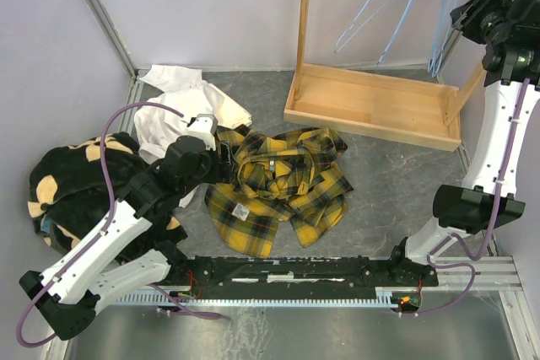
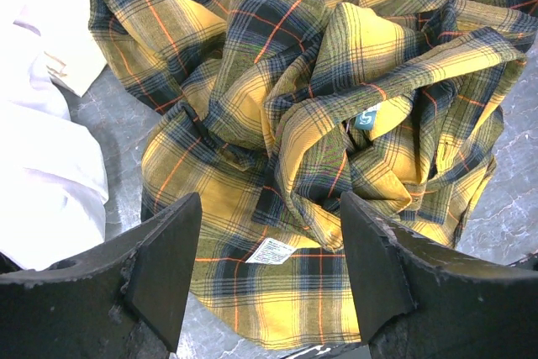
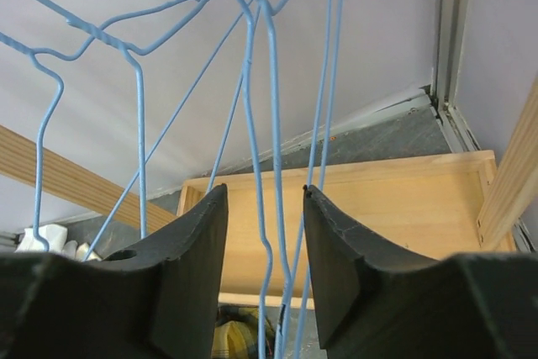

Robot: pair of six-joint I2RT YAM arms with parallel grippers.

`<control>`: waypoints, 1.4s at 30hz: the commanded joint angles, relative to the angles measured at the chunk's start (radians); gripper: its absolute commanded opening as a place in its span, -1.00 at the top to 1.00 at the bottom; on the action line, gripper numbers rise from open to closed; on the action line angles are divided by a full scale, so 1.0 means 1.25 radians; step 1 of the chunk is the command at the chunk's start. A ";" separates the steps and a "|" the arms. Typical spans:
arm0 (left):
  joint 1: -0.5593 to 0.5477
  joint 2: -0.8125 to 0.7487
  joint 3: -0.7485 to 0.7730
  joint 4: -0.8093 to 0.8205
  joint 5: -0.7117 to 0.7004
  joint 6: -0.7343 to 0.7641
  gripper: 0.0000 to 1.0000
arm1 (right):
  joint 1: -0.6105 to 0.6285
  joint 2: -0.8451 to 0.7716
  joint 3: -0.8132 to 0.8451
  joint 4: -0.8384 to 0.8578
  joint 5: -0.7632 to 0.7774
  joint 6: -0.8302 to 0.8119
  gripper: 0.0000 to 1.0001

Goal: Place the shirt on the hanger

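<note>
The yellow and black plaid shirt [image 1: 278, 183] lies crumpled on the grey table, a small white label [image 2: 271, 251] showing near its front hem. My left gripper [image 1: 224, 154] hovers at the shirt's left edge, and in the left wrist view it [image 2: 269, 201] stands open above the cloth with nothing between its fingers. Light-blue wire hangers [image 1: 381, 4] hang at the back. My right gripper [image 1: 467, 13] is raised at the far right among them. In the right wrist view it [image 3: 265, 192] is open, with the thin wires of a hanger [image 3: 271, 107] running between its jaws, gaps on both sides.
A wooden rack with a tray base [image 1: 371, 105] and an upright post [image 1: 304, 23] stands behind the shirt. A white garment [image 1: 181, 111] lies left of the shirt, and a black fleece with tan patches [image 1: 72, 183] at the far left. A black rail [image 1: 295, 271] runs along the near edge.
</note>
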 commanded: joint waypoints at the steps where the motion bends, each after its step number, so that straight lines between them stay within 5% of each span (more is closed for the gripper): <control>1: 0.004 -0.012 -0.001 0.015 0.013 -0.013 -0.46 | -0.006 -0.036 -0.020 0.049 0.055 -0.003 0.07; 32: 0.004 -0.019 -0.012 0.005 -0.001 -0.012 -0.46 | -0.005 0.089 0.021 0.006 -0.047 0.002 0.21; 42: 0.004 -0.011 -0.011 0.004 0.008 -0.014 -0.46 | -0.005 0.086 0.021 0.031 -0.050 -0.036 0.72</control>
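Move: The nearest light-blue hanger's side wire hangs roughly 4 cm ahead of the right hand and some 6 cm below it, in line with its half-open fingers. The next hanger hangs about 11 cm to that hand's left and 5 cm farther out. The rack's wooden tray lies some 45 cm below, about 12 cm ahead and 5 cm left. For the left hand, that same wire is about 27 cm ahead, 55 cm to its right and 18 cm higher. The hanger's wire stays between the right fingertips as the hand narrows its gap a little, then sinks about 6 cm alongside the wire while easing some 4 cm forward, tipping nose-down by roughly 10 degrees. There it stops, and the fingers close most of the way to pinch the wire. ##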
